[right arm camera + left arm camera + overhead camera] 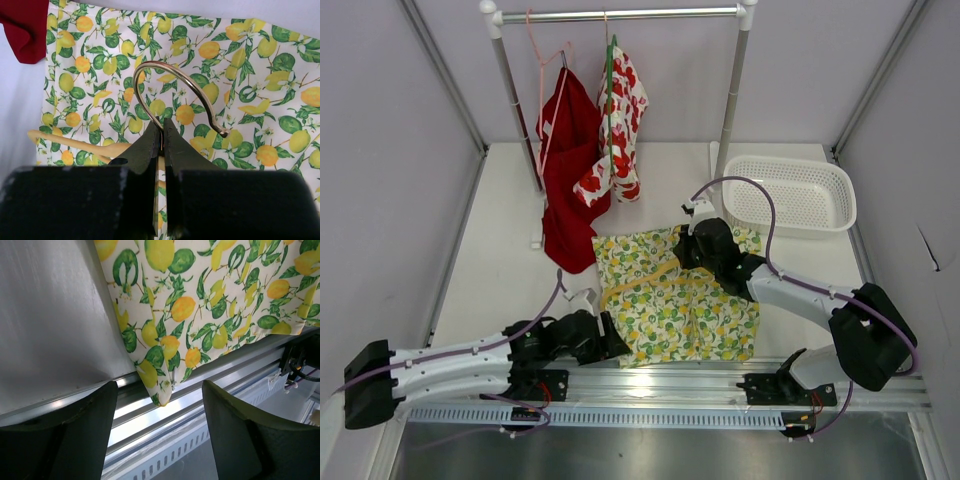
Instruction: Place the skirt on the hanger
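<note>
The skirt [680, 305], white with lemons and green leaves, lies flat on the table near the front edge. The thin yellow-tan hanger [638, 283] rests across its upper left part. My right gripper [686, 250] is shut on the base of the hanger's metal hook [176, 80]; one tan arm [75, 145] sticks out to the left over the skirt [240, 90]. My left gripper [617, 345] sits at the skirt's near left corner. In the left wrist view that corner [162, 390] droops over the rail between the open left gripper's [160, 437] fingers [260, 440], touching neither.
A clothes rack [620, 14] at the back holds a red garment [565, 170] on a pink hanger [542, 60] and a red-flowered white garment [620, 120] on a green hanger [610, 70]. A white basket [790, 192] stands back right. An aluminium rail [720, 380] runs along the front.
</note>
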You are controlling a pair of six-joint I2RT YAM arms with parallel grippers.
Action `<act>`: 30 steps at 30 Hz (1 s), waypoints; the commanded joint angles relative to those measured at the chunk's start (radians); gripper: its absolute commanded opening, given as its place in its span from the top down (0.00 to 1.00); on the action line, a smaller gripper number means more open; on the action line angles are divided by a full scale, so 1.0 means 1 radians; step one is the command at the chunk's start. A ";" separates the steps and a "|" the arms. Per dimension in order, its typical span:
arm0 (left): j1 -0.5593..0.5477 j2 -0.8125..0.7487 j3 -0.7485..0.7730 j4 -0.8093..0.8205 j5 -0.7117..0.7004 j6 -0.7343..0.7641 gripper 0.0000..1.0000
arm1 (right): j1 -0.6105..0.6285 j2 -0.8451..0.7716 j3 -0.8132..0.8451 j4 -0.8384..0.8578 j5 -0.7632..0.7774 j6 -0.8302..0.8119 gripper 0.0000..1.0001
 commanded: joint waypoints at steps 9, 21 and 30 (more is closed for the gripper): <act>-0.062 0.097 -0.031 0.165 -0.039 -0.142 0.39 | -0.010 -0.002 0.046 0.075 -0.003 -0.001 1.00; -0.063 0.169 -0.046 0.260 -0.014 -0.143 0.71 | -0.016 -0.005 0.034 0.077 -0.010 -0.003 1.00; -0.010 -0.067 -0.046 -0.037 0.003 -0.102 1.00 | -0.030 -0.006 0.020 0.089 -0.018 -0.018 1.00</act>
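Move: The left hand's open fingers hover over the skirt's near-left corner, which lies about 1 cm back, 2 cm to the right and 2 cm below. The yellow hanger's left end is some 14 cm ahead and 3 cm left of that hand, and the red garment's lower tip about 22 cm ahead and 9 cm left. From the right hand, the skirt's corner lies roughly 25 cm back, 15 cm left and 12 cm below. Dipping about 1 cm and easing some 2 cm right, the left fingers shut, pinching the skirt's near-left corner. ##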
